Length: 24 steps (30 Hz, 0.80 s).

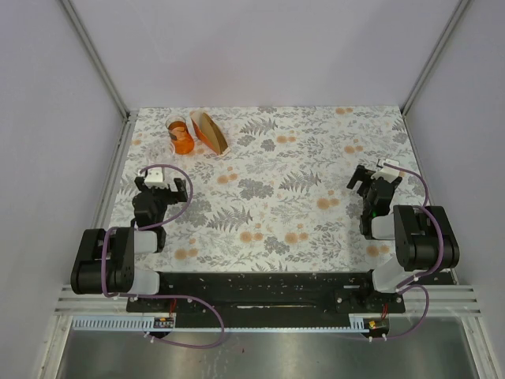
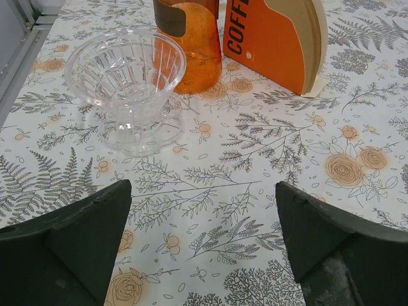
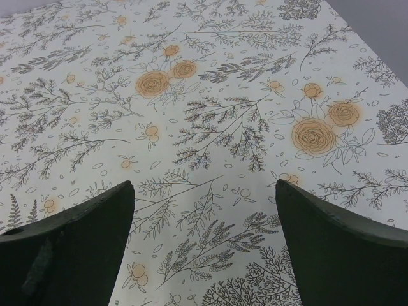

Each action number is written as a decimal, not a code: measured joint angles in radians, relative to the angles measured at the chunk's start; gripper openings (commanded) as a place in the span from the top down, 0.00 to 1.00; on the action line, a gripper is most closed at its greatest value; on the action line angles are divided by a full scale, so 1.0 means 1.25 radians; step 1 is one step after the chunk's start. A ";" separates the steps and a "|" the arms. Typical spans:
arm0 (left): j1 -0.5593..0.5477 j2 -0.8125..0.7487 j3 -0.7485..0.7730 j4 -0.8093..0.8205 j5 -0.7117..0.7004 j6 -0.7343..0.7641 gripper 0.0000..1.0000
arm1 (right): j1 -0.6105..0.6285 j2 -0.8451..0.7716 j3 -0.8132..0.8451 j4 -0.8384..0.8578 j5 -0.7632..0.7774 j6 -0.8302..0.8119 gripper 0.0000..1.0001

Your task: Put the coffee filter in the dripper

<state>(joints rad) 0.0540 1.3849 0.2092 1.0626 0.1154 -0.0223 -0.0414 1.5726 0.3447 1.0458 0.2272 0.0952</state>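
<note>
The dripper (image 2: 125,83) is a clear ribbed cone standing upright on the flowered tablecloth, with an orange cylinder (image 2: 191,38) right behind it. In the top view the pair (image 1: 181,136) is at the far left of the table. No single loose coffee filter shows; I only see the bundle of brown filters (image 2: 313,44) in its orange holder (image 2: 271,44). My left gripper (image 2: 203,191) is open and empty, a short way in front of the dripper (image 1: 162,183). My right gripper (image 3: 204,188) is open and empty over bare cloth at the right side (image 1: 372,183).
The filter holder (image 1: 209,132) stands just right of the dripper, its open edge facing right. White walls with metal posts (image 1: 95,59) close in the table on three sides. A metal rail (image 2: 22,48) runs along the table's left edge.
</note>
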 measured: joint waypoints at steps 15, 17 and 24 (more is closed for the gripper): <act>0.013 -0.006 0.006 -0.023 0.054 0.007 0.01 | 0.000 -0.134 0.086 -0.242 -0.036 0.001 0.00; 0.025 -0.031 0.018 -0.071 0.092 0.014 0.01 | 0.000 -0.190 0.150 -0.333 -0.070 0.013 0.00; 0.060 -0.131 0.244 -0.382 0.229 0.022 0.03 | -0.001 -0.325 0.346 -0.590 -0.247 0.062 0.01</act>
<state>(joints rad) 0.1291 1.2213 0.5148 0.5846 0.4015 0.0055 -0.0422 1.1667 0.7776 0.3084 -0.0818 0.1722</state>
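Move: The coffee filters stand in their orange pack about 15 cm ahead of the left hand, 10 cm to its right and some 4 cm lower. The orange carafe is about 14 cm ahead of the left hand and 2 cm right; the clear dripper is roughly 9 cm ahead and 3 cm left. From the right hand the filters lie about 12 cm ahead and 45 cm left, a little lower. With the coffee filters still untouched in their pack, both hands, empty and wide open, lift off low hovers over the table. The right goes up fast, about 18 cm, drifting some 5 cm left as it swings counter-clockwise to face more towards the pack; the left rises about 8 cm, edges forward and turns about 10 degrees clockwise, bringing the pack in front of its fingers. ##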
